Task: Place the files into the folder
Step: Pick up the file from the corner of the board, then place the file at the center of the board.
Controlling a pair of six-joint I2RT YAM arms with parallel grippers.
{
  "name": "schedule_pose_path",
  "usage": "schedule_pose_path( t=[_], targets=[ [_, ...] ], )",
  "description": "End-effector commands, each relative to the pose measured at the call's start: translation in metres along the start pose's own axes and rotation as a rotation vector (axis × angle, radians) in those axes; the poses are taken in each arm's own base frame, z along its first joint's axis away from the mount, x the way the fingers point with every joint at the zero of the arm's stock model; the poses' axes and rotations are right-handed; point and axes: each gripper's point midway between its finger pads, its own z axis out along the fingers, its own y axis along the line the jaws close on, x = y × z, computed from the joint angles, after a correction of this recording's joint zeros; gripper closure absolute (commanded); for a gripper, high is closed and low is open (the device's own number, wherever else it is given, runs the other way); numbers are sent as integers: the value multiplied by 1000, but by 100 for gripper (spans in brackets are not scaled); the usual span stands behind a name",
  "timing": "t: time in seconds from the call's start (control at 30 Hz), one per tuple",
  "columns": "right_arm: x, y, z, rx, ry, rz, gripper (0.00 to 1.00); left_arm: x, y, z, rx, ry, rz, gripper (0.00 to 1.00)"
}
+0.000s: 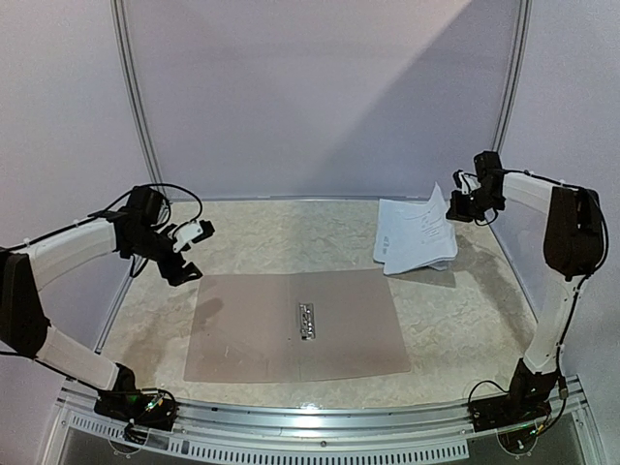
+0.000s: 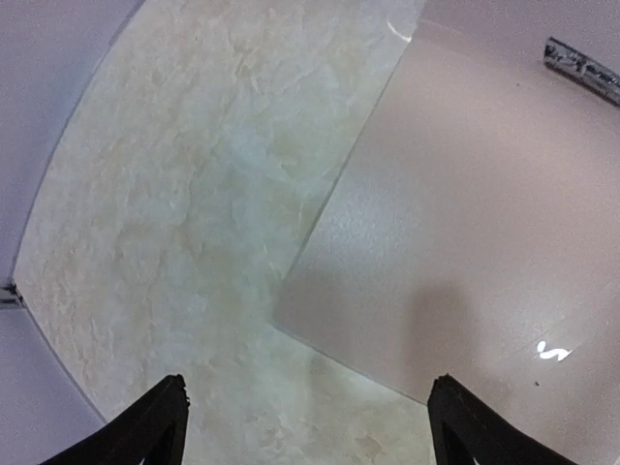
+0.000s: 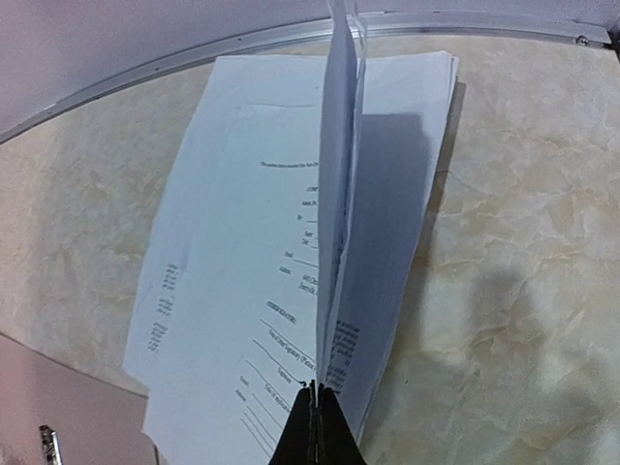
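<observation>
The folder [image 1: 291, 325] lies open and flat mid-table, a tan-brown card with a small metal clip [image 1: 307, 321] on its spine. The files [image 1: 417, 237], white sheets with small black text, lie at the back right. My right gripper [image 1: 456, 205] is shut on their right edge, and a few sheets [image 3: 339, 194] stand up on edge from the closed tips [image 3: 317, 392] while the other files [image 3: 242, 242] lie flat. My left gripper [image 1: 182, 271] hangs open over the folder's far left corner [image 2: 465, 223], with nothing between its fingers [image 2: 307, 387].
A metal rail [image 3: 194, 53] runs along the table's back edge, just behind the files. Pale wall panels [image 1: 320, 97] close the back and both sides. The folder's spine [image 3: 58, 407] with its clip [image 3: 48, 441] lies left of the files. A metal strip [image 1: 320, 421] edges the front.
</observation>
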Motion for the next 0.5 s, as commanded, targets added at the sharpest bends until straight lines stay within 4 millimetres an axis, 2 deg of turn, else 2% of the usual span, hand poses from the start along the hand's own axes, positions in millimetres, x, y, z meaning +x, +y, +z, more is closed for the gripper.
schedule_pose_path(
  t=[0.0, 0.13, 0.2, 0.33, 0.47],
  targets=[
    [22, 26, -27, -125, 80, 58, 100, -34, -7, 1, 44, 2, 99, 12],
    [47, 65, -41, -357, 176, 118, 100, -70, -24, 8, 71, -16, 190, 12],
    [65, 74, -43, -422, 228, 152, 100, -87, -38, 15, 87, -19, 247, 13],
    [109, 61, -33, -373, 300, 198, 100, -124, -65, 31, 108, -30, 357, 13],
    [136, 44, -22, -286, 350, 204, 100, -160, -99, 55, 120, -22, 482, 13]
  ],
)
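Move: The right hand already grips the file by its right side, partly off the stack. The open folder's middle lies some 31 cm back and 38 cm to its left, about 9 cm lower; the rest of the paper stack is about 7 cm left and 3 cm ahead, equally low. From the open left hand the held file's middle is roughly 55 cm right, 16 cm ahead and 6 cm below; the folder's middle is 24 cm right, 12 cm back, 10 cm below. Back by about 11 cm and half as far left, the right arm draws the held file off the stack towards the folder, rising slightly before sinking below its starting height, its shut fingers swinging to point less forward and more to the left. Rightward some 15 cm over the folder's far left part, the left hand approaches the file, fingers open, turning clockwise about 20 degrees. ##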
